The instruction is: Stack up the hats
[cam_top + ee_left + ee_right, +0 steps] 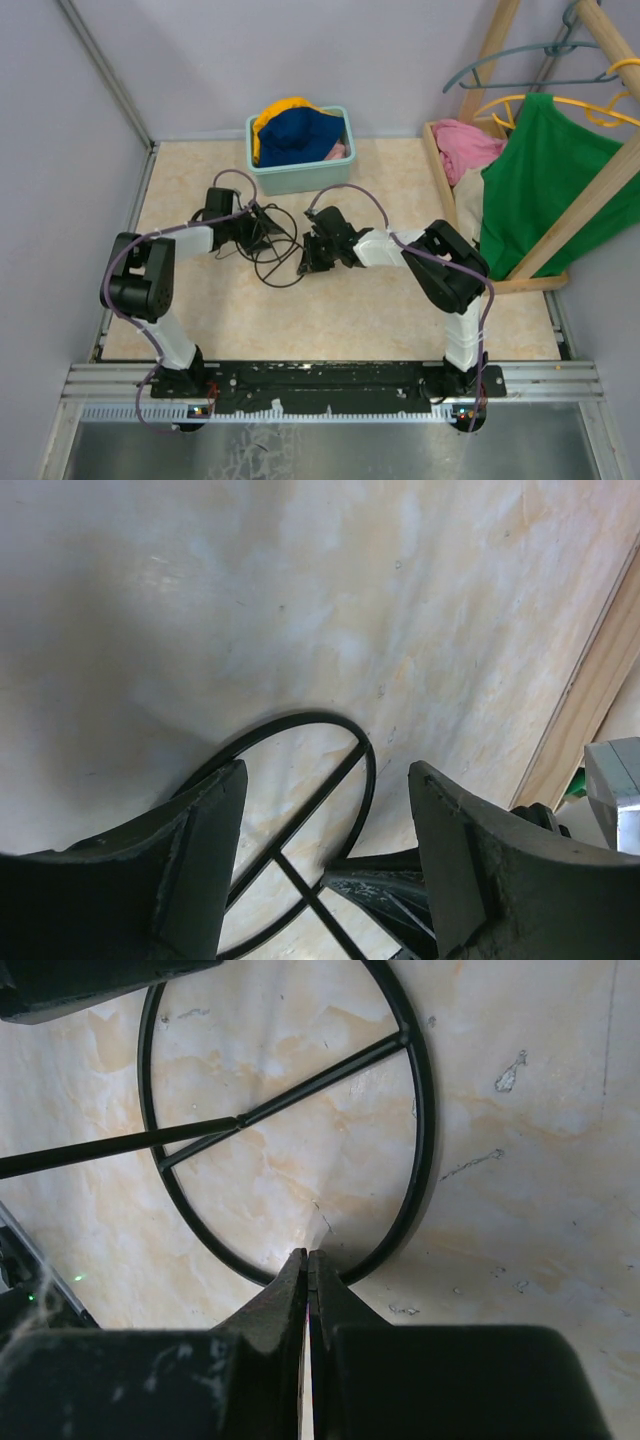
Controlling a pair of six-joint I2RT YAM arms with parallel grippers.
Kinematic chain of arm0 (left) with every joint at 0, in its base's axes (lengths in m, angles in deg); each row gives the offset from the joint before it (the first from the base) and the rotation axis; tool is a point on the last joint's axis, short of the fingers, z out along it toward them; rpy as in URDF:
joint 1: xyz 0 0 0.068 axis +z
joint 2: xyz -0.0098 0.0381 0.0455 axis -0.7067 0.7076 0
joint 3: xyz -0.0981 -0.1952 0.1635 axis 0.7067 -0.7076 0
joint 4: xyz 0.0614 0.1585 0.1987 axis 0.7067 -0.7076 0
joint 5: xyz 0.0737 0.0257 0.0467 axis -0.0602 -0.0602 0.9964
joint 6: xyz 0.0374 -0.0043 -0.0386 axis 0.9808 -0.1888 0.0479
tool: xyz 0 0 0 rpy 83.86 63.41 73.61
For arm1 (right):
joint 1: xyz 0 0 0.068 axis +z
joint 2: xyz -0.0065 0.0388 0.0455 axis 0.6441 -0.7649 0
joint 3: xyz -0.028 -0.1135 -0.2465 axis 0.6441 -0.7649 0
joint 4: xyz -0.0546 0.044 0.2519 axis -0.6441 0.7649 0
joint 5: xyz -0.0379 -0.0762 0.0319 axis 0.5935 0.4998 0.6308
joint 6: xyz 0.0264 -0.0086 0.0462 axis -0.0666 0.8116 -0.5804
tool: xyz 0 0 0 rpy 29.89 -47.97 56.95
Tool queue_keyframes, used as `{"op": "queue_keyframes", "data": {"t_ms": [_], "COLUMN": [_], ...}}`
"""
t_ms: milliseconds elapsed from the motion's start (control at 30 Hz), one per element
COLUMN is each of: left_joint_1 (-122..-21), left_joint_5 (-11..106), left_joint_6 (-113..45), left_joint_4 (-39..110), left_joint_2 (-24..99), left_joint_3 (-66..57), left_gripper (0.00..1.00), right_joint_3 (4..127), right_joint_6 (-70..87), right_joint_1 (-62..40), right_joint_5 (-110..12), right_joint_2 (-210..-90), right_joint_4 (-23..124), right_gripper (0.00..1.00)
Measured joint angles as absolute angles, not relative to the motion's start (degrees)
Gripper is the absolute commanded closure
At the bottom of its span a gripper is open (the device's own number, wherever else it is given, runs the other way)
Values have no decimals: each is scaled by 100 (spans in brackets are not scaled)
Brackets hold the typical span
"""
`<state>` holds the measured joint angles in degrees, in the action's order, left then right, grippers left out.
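The hats sit at the back in a teal basket (298,178). A navy blue hat (300,135) lies on top, a yellow-orange hat (275,110) shows behind it, and a strip of pink fabric (338,152) is at its right edge. My left gripper (268,232) (328,775) is open low over the table with nothing between its fingers. My right gripper (303,262) (310,1253) is shut and empty, its tips over the rim of a black wire ring (425,1140) (368,760). Neither gripper touches a hat.
The black wire ring with spokes lies on the table between the two grippers. At the right, a wooden rack (590,195) carries a green shirt (540,170). Pink cloth (465,145) and beige fabric (468,190) lie in its tray. Hangers (520,60) are above.
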<state>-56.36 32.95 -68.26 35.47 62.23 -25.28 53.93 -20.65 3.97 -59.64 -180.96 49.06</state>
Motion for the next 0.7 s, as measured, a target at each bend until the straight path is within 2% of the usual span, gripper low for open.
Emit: {"op": "queue_keyframes", "data": {"t_ms": [700], "left_joint_1": [-4600], "left_joint_5": [3180], "left_joint_6": [-6011], "left_joint_4": [2685], "left_joint_2": [5751], "left_joint_3": [-2296], "left_gripper": [27], "right_joint_3": [5085], "right_joint_6": [-2102], "right_joint_1": [-90], "right_joint_5": [-5888], "right_joint_2": [-17928], "right_joint_4": [4718], "right_gripper": [100]}}
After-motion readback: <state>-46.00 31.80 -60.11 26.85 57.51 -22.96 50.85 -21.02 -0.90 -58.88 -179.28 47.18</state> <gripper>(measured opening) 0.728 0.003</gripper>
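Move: The near ring of the black wire stand has its middle about 5 cm left of the right hand, 2 cm farther out and 2 cm below. The shut fingertips are already down just inside the ring's right rim. The bin of hats stands about 28 cm ahead of that hand, 1 cm left and 3 cm higher. From the left hand, the ring's middle is some 7 cm back, 3 cm right and 4 cm down. Shut fingertips of the right hand hook inside the ring of the wire stand and drag it rightward, the hand going about 3 cm right and nearly as far forward, low at an even height, turning slightly clockwise. The left hand, fingers staying open, draws off about 7 cm to the left, away from the stand, and rises a little. ##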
